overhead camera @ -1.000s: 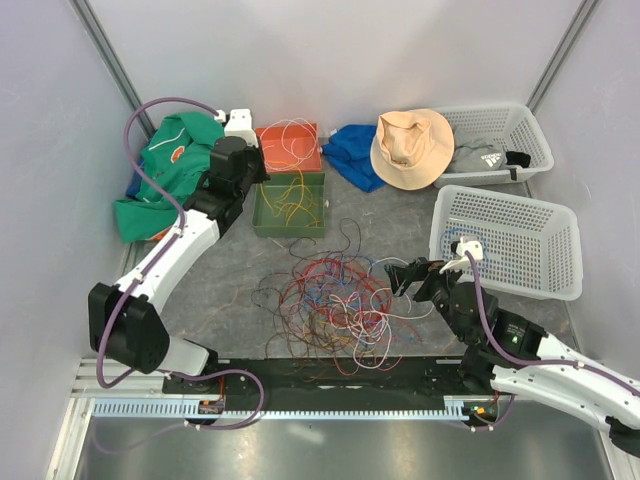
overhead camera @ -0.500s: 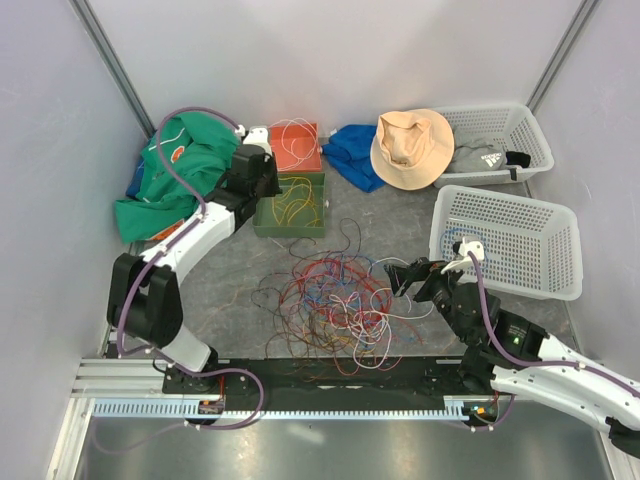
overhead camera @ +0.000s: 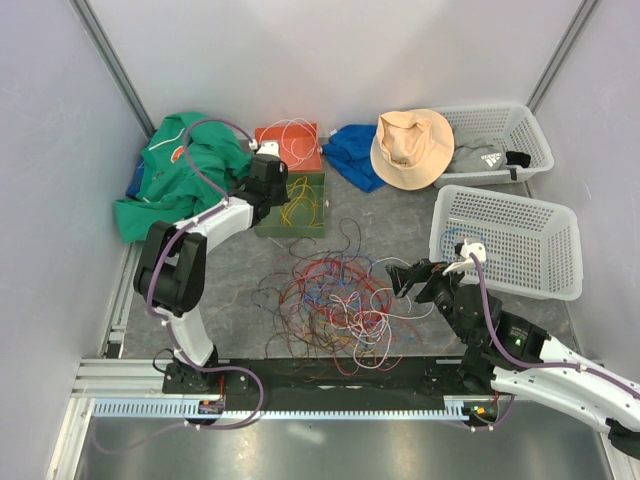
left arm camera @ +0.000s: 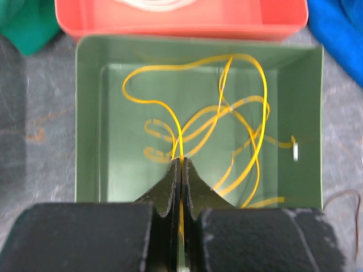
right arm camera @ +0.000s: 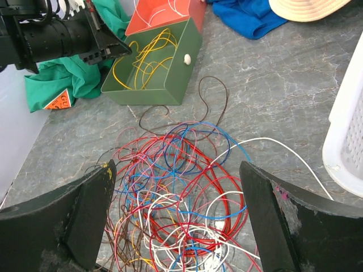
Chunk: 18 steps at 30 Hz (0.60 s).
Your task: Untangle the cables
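The cables (overhead camera: pixel 335 305) lie in a tangled heap of red, blue, white, pink and brown strands mid-table, also in the right wrist view (right arm camera: pixel 181 198). More yellow cable (left arm camera: pixel 227 107) loops inside the green box (overhead camera: pixel 262 228). My left gripper (left arm camera: pixel 180 165) hangs over that box (left arm camera: pixel 88 113), shut on a yellow strand that runs between its fingers. In the top view the left gripper (overhead camera: pixel 277 194) sits at the box's left side. My right gripper (right arm camera: pixel 177 167) stands wide open just right of the heap, nothing between its fingers, and shows in the top view (overhead camera: pixel 400 278).
A red box (overhead camera: pixel 270 150) holding white cable adjoins the green box at the back. A green garment (overhead camera: pixel 170 175) lies far left, with a blue cloth (overhead camera: pixel 352 155) and a tan hat (overhead camera: pixel 412 148) at the back. Two white baskets (overhead camera: pixel 505 240) (overhead camera: pixel 500 135) stand right.
My left arm has swung right and its gripper has moved from beside the boxes to over the green box. The right arm has barely moved.
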### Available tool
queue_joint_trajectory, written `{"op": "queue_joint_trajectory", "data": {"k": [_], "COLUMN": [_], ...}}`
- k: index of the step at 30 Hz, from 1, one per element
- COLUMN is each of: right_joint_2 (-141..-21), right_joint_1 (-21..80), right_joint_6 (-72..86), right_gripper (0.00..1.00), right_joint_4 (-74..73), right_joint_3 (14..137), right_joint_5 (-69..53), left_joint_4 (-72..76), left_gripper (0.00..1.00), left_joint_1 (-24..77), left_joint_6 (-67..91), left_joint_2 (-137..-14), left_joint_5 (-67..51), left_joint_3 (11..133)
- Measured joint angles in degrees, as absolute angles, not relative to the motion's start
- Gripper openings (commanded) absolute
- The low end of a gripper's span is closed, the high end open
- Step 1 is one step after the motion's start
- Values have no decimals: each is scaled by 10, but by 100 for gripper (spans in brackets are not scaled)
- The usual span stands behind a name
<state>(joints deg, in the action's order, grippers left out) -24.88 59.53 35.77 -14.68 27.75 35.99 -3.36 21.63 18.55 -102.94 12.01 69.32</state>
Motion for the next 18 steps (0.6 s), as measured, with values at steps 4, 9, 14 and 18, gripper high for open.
{"op": "queue_joint_trajectory", "data": {"k": [4,9,14,18], "right_joint_2": [-242,-242,-249,-257], "right_joint_1": [595,595,595,595], "right_joint_6": [357,353,352,352], "right_gripper": [98,98,98,98], "right_joint_4": [-151,-154,-153,-153], "right_joint_3": [277,277,276,276], "right_joint_5": [365,374,375,374], "left_joint_4": [3,23,16,-7], "left_gripper": [2,55,100,100], "left_joint_1": [216,216,216,216], "left_joint_6": [175,164,149,149], "left_joint_2": [-1051,-1056,-1039,-1000], "left_joint_5": [141,171,191,192], "left_joint_3": [710,719,719,726]}}
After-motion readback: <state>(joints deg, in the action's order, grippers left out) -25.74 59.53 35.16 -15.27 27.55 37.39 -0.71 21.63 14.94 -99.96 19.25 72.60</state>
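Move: The left hand, shut on a yellow cable, is over the green box it is filling: the box's middle lies almost straight below, some 8 cm down and about 2 cm to the right. The red box stands about 14 cm ahead and 1 cm right, the blue cloth roughly 11 cm ahead and 17 cm right, and the green jacket about 6 cm ahead and 23 cm left. From the right hand the green box is about 25 cm ahead, 24 cm left and 19 cm lower. Forward about 3 cm over the green box, rising slightly, the left hand carries the yellow cable, then stops there and spreads its fingers wide to let go of it. Fingers opening, it turns to going up, gaining some 4 cm and edging left, while the wrist tips up about 10 degrees. ##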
